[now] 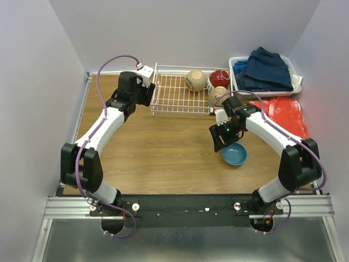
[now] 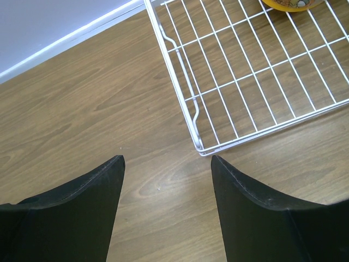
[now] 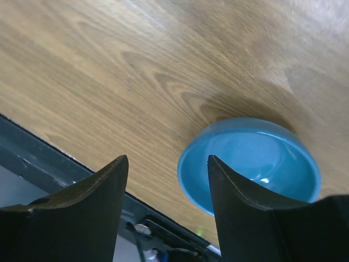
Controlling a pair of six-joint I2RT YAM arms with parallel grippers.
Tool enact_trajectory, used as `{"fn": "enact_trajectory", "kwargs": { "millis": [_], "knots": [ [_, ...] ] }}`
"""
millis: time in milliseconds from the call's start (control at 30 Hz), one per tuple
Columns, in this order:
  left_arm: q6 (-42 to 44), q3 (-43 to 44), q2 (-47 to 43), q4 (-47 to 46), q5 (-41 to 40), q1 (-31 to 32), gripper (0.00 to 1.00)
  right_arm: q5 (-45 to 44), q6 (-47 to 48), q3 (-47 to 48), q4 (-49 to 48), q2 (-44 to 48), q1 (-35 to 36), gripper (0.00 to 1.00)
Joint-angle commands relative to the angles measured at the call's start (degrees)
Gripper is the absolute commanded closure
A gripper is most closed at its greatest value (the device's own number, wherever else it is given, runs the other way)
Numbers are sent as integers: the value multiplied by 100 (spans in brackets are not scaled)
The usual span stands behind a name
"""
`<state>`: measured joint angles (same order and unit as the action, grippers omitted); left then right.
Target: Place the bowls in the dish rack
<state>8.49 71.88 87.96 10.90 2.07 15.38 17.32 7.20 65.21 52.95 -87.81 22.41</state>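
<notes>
A blue bowl [image 1: 234, 155] [image 3: 251, 161] sits upright on the wooden table. My right gripper [image 1: 219, 145] [image 3: 166, 158] hovers open just left of it, with only the bowl's near rim showing in the gap and nothing gripped. The white wire dish rack [image 1: 174, 94] [image 2: 245, 71] stands at the back. It holds a tan bowl [image 1: 196, 80], a red bowl [image 1: 219, 77] and a cream bowl [image 1: 218, 95]. My left gripper [image 1: 143, 99] [image 2: 166, 158] is open and empty beside the rack's near left corner. An orange-yellow bowl [image 2: 286, 4] shows at the top edge of the left wrist view.
A white basket of blue clothes [image 1: 264, 71] stands at the back right, with a shiny red plastic bag [image 1: 283, 114] in front of it. Walls close in on the table at the left, back and right. The metal rail [image 1: 191, 204] runs along the near edge.
</notes>
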Motion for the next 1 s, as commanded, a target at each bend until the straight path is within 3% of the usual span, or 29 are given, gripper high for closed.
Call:
{"fn": "enact_trajectory", "kwargs": {
  "millis": [0,500,567,733,767,867,933,967],
  "knots": [
    [197,-174,-367,18,-163,-17,25,-273,-922,106,-83,-376,17,35],
    [206,-481,-579,-52,-382,-88,24,-387,-1924,-271,-188,-887,17,43],
    [223,-490,-631,-35,-409,-79,24,-440,-1994,-324,-197,-913,9,52],
    [232,-622,-719,-52,-435,-96,24,-633,-2109,-491,-215,-896,17,57],
    [215,-640,-728,-70,-435,-96,24,-668,-2118,-492,-206,-870,9,68],
    [206,-622,-737,-61,-391,-131,24,-765,-2135,-378,-154,-685,26,89],
    [188,-587,-728,-53,-330,-158,24,-853,-2031,-211,-118,-493,131,99],
    [179,-578,-711,-44,-295,-201,24,-853,-1882,-80,-66,-448,210,99]
  ]
}}
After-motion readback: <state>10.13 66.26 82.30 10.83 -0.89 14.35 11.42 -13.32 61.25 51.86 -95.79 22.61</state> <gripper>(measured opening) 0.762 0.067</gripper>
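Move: The blue bowl's middle is roughly 6 cm to the right of the open right hand, 2 cm back and 7 cm below, with the bowl's left rim nearest the fingers. The beige bowl at the rack's front right stands about 22 cm ahead, almost level sideways; the red bag lies some 13 cm ahead and 24 cm to the right. From the left hand, the blue bowl is about 23 cm back, 34 cm right and 19 cm below. Down about 5 cm and slightly back, the right hand sinks onto the left rim of the blue bowl, turning some 20 degrees clockwise while its fingertips swing back. Late on, the fingers shut from wide open and pinch the bowl's wall, one finger inside and one outside. The empty left hand, still open, drifts about 3 cm left and back, away from the rack. ##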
